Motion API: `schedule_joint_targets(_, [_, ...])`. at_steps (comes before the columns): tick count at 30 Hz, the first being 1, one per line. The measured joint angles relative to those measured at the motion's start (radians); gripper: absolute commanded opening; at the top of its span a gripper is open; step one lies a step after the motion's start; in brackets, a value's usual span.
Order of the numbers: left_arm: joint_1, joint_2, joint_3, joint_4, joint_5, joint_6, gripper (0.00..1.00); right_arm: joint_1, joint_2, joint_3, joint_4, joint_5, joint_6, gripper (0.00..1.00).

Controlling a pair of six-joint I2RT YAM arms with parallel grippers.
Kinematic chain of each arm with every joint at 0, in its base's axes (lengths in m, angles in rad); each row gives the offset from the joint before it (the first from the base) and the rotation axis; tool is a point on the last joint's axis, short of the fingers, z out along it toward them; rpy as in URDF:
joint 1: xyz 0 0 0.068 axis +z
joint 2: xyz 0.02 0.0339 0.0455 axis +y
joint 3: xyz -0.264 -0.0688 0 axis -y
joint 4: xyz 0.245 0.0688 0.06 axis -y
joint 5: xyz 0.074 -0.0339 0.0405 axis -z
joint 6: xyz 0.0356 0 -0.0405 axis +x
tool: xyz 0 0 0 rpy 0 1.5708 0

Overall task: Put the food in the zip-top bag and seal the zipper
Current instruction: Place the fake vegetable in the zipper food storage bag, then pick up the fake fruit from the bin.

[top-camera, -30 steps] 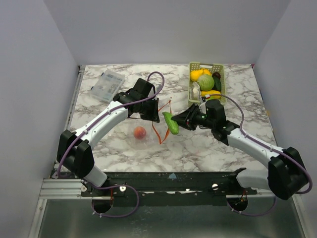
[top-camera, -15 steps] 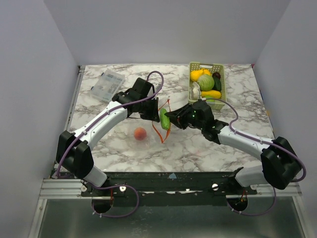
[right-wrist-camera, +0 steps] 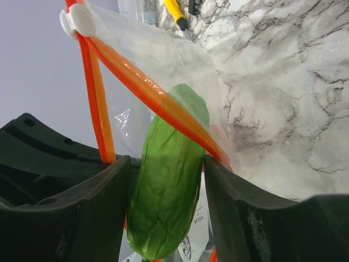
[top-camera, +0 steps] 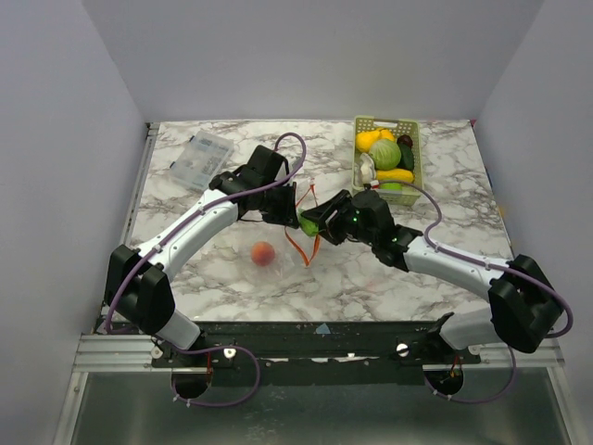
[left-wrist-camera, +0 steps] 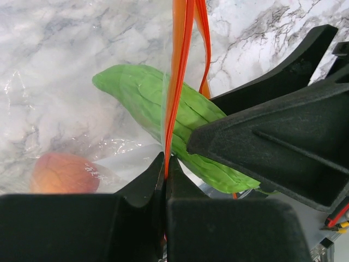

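My left gripper is shut on the orange-red zipper and holds the mouth of the clear zip-top bag up off the table. A green cucumber lies partway through that mouth, its tip inside the plastic. My right gripper stands open around the cucumber's rear half, with slim gaps at its fingers. A red-orange round fruit rests inside the bag on the table. A white slider sits at the zipper's end.
A pale green slotted basket at the back right holds more toy food: yellow, green, white and dark pieces. A clear compartment box lies at the back left. Both arms meet over the table's middle.
The right gripper has travelled left and carried the cucumber a little further into the bag's mouth. Its jaws have widened. The left gripper has kept its hold on the zipper.
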Motion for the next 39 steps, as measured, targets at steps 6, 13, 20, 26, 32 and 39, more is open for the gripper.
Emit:
schedule_joint_targets(6, [0.0,-0.01,0.0,-0.005,-0.02,0.005,0.0,0.006,-0.057,0.013,-0.045,0.034,-0.104,0.75])
schedule_joint_targets(13, [0.0,-0.016,0.031,-0.048,-0.067,0.004,0.0,0.013,-0.101,0.072,-0.089,0.024,-0.32,0.8])
schedule_joint_targets(20, [0.0,-0.032,0.071,-0.134,-0.156,-0.031,0.0,0.014,-0.239,0.075,-0.143,0.016,-0.562,0.88])
schedule_joint_targets(26, [0.0,-0.097,0.094,-0.219,-0.273,-0.078,0.0,0.014,-0.383,0.114,-0.271,0.142,-0.74,0.94])
schedule_joint_targets(32, [0.002,-0.101,0.094,-0.258,-0.341,-0.135,0.0,0.014,-0.464,0.101,-0.368,0.27,-0.796,0.94])
schedule_joint_targets(39, [0.002,-0.091,0.076,-0.253,-0.377,-0.158,0.0,-0.001,-0.386,0.108,-0.49,0.444,-0.835,0.94])
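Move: The green vegetable lies between the right fingers, its middle some 2 cm left, 1 cm ahead and 1 cm below, its far half inside the bag mouth. From that hand the peach in the bag lies about 11 cm left, 5 cm back and 9 cm below, and the food crate's middle some 20 cm right, 18 cm ahead and 8 cm below. From the left hand, the vegetable is about 3 cm right, level fore and aft and 2 cm below. Spread the right fingers from a little over half open to wide, let go of the green vegetable and lift clear of the bag mouth about 12 cm, then swing right towards the crate, 14 cm in all, rolling some 45 degrees left side down and sinking again. Keep the left fingers shut on the zipper edge and draw the bag about 7 cm left, turning 20 degrees counter-clockwise. ##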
